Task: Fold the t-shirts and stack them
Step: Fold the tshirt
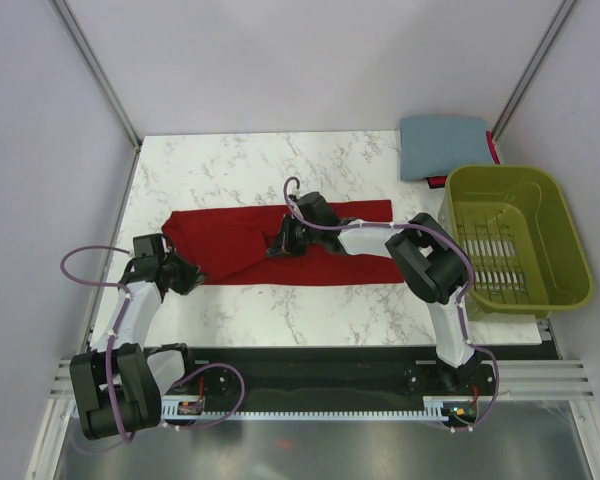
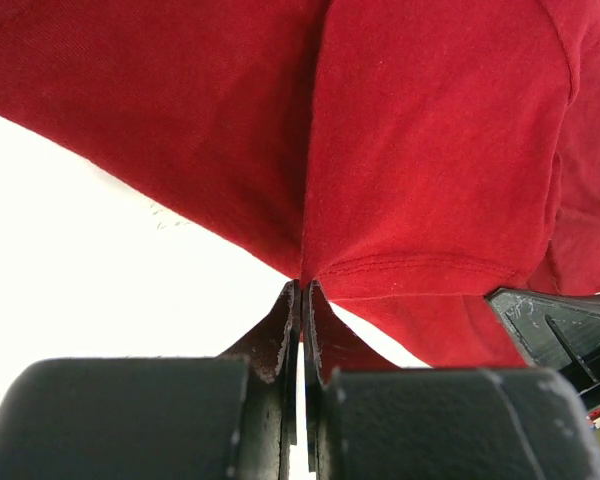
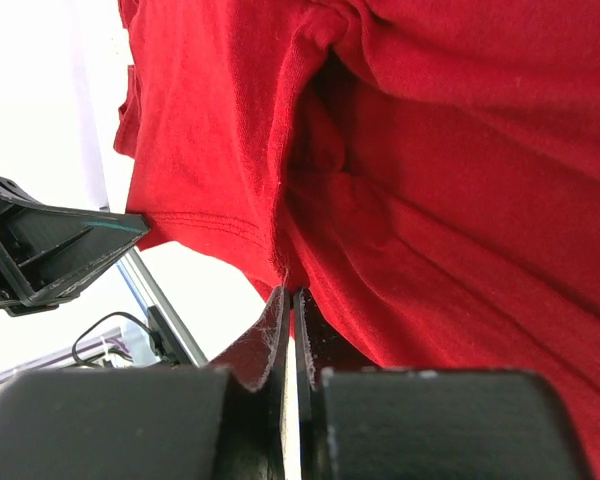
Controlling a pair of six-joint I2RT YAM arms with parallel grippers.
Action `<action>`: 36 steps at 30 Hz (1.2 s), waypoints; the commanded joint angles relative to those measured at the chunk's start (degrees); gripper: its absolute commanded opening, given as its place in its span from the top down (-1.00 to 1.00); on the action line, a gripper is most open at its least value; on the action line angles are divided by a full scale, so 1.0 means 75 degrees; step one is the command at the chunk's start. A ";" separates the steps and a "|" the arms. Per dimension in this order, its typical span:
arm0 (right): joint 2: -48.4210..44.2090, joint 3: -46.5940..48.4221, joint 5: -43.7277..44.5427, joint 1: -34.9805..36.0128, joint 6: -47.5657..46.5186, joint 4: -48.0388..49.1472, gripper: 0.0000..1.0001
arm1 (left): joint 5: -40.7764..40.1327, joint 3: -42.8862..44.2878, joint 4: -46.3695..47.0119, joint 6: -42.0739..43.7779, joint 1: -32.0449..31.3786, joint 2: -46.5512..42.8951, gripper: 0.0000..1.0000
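Note:
The dark red t-shirt [image 1: 325, 245] lies spread in a long band across the middle of the marble table, and its left part is drawn up into a fold. At the shirt's left end my left gripper [image 1: 190, 272] is shut, pinching a hemmed edge of the red cloth [image 2: 420, 180] at its fingertips [image 2: 303, 285]. My right gripper [image 1: 275, 246] is over the middle of the shirt. It is shut on a bunched fold of the red cloth [image 3: 450, 200] at its tips [image 3: 289, 292]. The slate blue-grey t-shirt [image 1: 442, 146] lies folded at the back right corner.
An olive-green slatted basket [image 1: 555, 225] stands at the right edge of the table, just in front of the folded blue-grey shirt. White marble [image 1: 240, 165] shows behind the red shirt and in front of it. Grey walls close in the back and both sides.

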 commanded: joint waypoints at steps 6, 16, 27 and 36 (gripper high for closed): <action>-0.0183 0.0273 0.0033 0.0098 0.0225 0.0043 0.58 | 0.0028 0.0300 -0.0077 -0.0265 -0.0008 0.0050 0.95; 0.0004 0.0566 0.0115 0.0169 0.0295 0.0043 0.39 | -0.0007 0.0464 -0.0054 -0.0382 -0.0008 0.0261 0.95; 0.0004 0.0590 0.1005 0.0286 -0.0970 -0.0637 0.32 | -0.0042 0.0500 0.0028 -0.0417 -0.0019 0.0472 0.95; 0.0156 0.0766 0.1182 0.0438 -0.1076 -0.0825 0.33 | 0.0016 0.0406 0.0181 -0.0441 -0.0008 0.0542 0.95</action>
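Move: The right fingers are all but shut on the t-shirt's folded edge, which lies right at their tips, no more than about 1 cm below. The hem corner pinched by the left hand is some 15 cm to the right hand's left and 6 cm nearer the base; the shirt's far edge lies straight ahead, about 12 cm out. From the left hand the folded edge at the right fingertips is about 6 cm ahead and 15 cm to the right. The right hand opens its nearly shut fingers to about a third of their range, letting go of the folded edge while it lifts roughly 1.5 cm and eases a little to its left. It then dips back down by about 2 cm and slightly right, its fingertips tilting some 5 degrees steeper, so the parted fingers come down around the fold, while the left hand keeps its pinch on the hem corner and creeps under 1 cm forward. ##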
